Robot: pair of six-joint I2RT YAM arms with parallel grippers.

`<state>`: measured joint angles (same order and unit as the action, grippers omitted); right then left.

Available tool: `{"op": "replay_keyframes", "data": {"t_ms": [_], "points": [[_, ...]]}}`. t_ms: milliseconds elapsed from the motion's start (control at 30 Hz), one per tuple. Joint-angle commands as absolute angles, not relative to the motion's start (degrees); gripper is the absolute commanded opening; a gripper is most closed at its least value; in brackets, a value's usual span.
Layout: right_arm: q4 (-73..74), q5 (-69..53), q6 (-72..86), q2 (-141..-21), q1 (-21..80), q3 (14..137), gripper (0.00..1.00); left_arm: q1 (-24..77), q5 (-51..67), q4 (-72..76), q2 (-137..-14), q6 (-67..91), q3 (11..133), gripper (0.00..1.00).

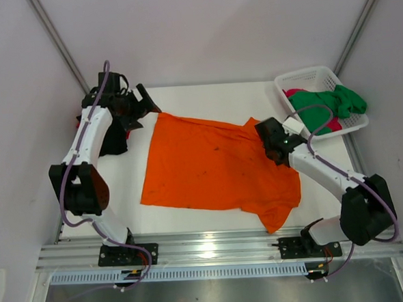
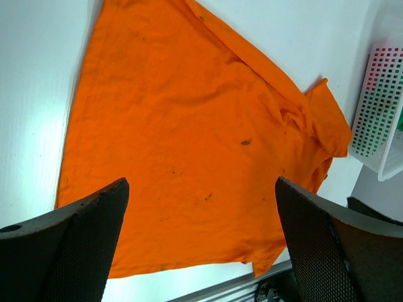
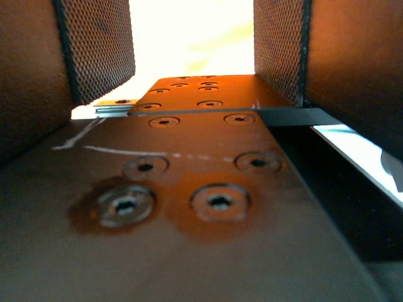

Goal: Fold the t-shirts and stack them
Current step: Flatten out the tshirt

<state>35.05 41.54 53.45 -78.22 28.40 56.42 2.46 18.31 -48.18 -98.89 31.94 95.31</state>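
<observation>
A bright orange t-shirt [image 1: 213,167] lies spread flat in the middle of the table, one sleeve hanging toward the front edge. It also fills the left wrist view [image 2: 189,126]. My left gripper [image 1: 142,103] hovers open above the shirt's far left corner, its fingers [image 2: 82,239] wide apart with nothing between them. My right gripper [image 1: 273,141] is low over the shirt's right edge near the collar. Its pads [image 3: 101,44] stand apart with only bright orange glare between them. A black t-shirt [image 1: 113,141] lies bunched under the left arm, with a sliver of red cloth [image 1: 79,121] beside it.
A white lattice basket [image 1: 354,124] at the far right corner holds a green t-shirt [image 1: 329,105] over a magenta-pink one [image 1: 294,92]. The basket's corner shows in the left wrist view [image 2: 378,100]. An aluminium rail [image 1: 214,246] runs along the front edge.
</observation>
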Motion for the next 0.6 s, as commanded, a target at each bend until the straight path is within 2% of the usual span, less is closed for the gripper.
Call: {"op": "replay_keyframes", "data": {"t_ms": [0,233,433,567], "points": [[20.4,39.3,42.3,-81.8,24.8,59.7,0.51,3.2,20.0,-45.5,-96.1,31.8,94.7,1.0],[15.4,37.7,34.6,-94.8,19.5,73.2,0.51,4.6,20.0,-44.2,-95.0,32.3,92.0,1.0],[21.5,35.9,32.4,-106.8,16.1,88.6,0.49,4.7,19.7,-43.4,-93.4,31.9,88.6,1.0],[26.0,37.5,35.8,-110.1,15.7,93.5,0.49,4.7,18.2,-44.1,-92.6,31.0,87.9,1.0]]}}
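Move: The t-shirt's bunched far right corner lies about 8 cm ahead of the right hand, 4 cm to its left and 13 cm below. The laundry basket stands some 16 cm ahead and 17 cm to the right, about 8 cm below, and the shirt's near flap is roughly 23 cm back. From the left hand, the shirt's far left corner is about 7 cm ahead, 4 cm right and 20 cm below; the folded black shirt is 15 cm left and 4 cm ahead. Touching nothing, the right hand sweeps fast straight forward, some 18 cm and about 3 cm up, over the shirt's bunched far right corner to above the bare table just beyond it, half open, with the fingers tipping up slightly. The left hand, wide open, eases about 3 cm down, back and to the right above the far left part of the shirt. ##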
